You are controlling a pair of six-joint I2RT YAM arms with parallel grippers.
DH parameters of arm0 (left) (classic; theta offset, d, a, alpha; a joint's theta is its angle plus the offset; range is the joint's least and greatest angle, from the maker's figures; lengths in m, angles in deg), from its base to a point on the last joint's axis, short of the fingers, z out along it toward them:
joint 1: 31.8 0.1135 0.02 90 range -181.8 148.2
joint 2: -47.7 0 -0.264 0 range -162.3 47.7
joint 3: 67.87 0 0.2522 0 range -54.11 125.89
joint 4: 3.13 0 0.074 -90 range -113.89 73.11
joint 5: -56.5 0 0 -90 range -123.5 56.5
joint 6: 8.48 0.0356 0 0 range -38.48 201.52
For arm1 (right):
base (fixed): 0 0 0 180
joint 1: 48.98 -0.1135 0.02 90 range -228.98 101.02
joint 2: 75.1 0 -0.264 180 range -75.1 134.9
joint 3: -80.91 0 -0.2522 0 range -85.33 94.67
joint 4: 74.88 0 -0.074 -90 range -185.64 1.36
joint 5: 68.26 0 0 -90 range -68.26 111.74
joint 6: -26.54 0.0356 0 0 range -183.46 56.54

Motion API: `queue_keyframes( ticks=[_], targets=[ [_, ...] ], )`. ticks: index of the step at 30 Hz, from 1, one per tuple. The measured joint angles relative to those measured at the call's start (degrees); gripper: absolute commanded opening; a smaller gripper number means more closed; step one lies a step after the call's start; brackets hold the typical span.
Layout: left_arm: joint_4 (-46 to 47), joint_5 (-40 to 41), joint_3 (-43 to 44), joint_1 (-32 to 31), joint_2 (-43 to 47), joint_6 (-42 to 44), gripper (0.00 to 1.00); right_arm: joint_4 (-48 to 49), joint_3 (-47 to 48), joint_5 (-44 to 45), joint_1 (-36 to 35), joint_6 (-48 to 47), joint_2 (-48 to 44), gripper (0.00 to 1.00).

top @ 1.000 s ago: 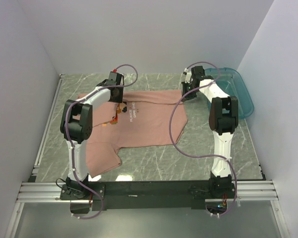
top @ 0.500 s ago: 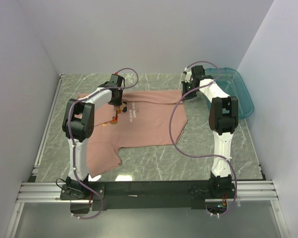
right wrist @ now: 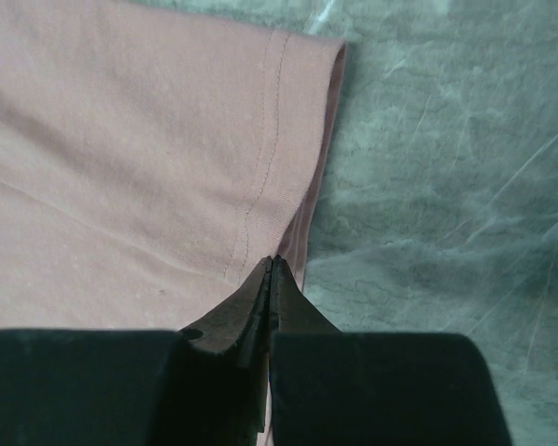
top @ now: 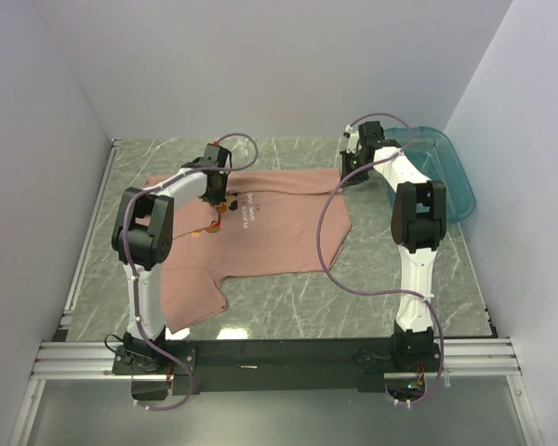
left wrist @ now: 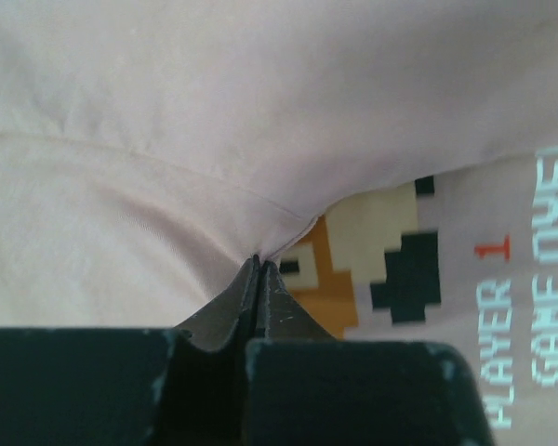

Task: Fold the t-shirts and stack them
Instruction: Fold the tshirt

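Note:
One salmon-pink t-shirt [top: 279, 232] lies spread on the marble table, with a sleeve [top: 191, 293] reaching toward the near left. My left gripper [top: 216, 197] is down on the cloth beside the pixel chest print [left wrist: 391, 260]. In the left wrist view its jaws [left wrist: 259, 262] are shut, pinching a raised fold of the t-shirt [left wrist: 214, 111]. My right gripper [top: 350, 178] sits at the shirt's far right corner. There its jaws [right wrist: 272, 262] are shut on the stitched hem of the t-shirt [right wrist: 121, 139].
A teal plastic tub [top: 451, 177] stands at the far right, just beyond the right arm. White walls close in the table on the left, back and right. The metal rail [top: 279, 358] with both arm bases runs along the near edge.
My left gripper has moved down onto the shirt beside the print and closed on a fold of cloth. The right arm has not moved.

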Motion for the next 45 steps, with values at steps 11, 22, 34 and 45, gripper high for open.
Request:
queue_keyframes(
  ticks=[11,22,34,45],
  targets=[
    [0.15,-0.2,-4.96,0.0,5.18,-0.04,0.0,-0.15,2.12,0.04,0.02,-0.02,0.02,0.0],
    [0.09,0.04,-5.2,0.0,5.22,-0.04,0.01,-0.13,2.12,0.81,0.46,-1.01,0.02,0.0],
    [0.11,0.02,-5.2,0.02,6.03,-0.04,0.01,-0.11,2.1,1.99,0.48,-2.36,0.02,0.0],
    [2.23,0.0,-9.75,0.31,13.64,-2.25,0.51,-0.15,2.1,1.84,0.48,-2.64,0.09,0.0]
  ],
)
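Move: The folded-over flap's edge is already pinched at the left fingertips. The orange printed figure starts some 3 cm to this hand's right, and the PLAYER 1 lettering lies about 8 cm right and 2 cm back. The right hand already has the shirt's right hem at its fingertips, with the hem's far corner about 5 cm ahead and 1 cm to the right. The blue bin stands some 21 cm to its right and 2 cm ahead. The flap's edge is drawn back about 2 cm and slightly up by the left hand, which then holds it nearly still with fingers shut. Late on, those fingers open to about half, let it go and lift clear, rising some 4 cm. The right hand keeps its pinch on the hem, easing about 1 cm forward and up, then 1 cm right. ##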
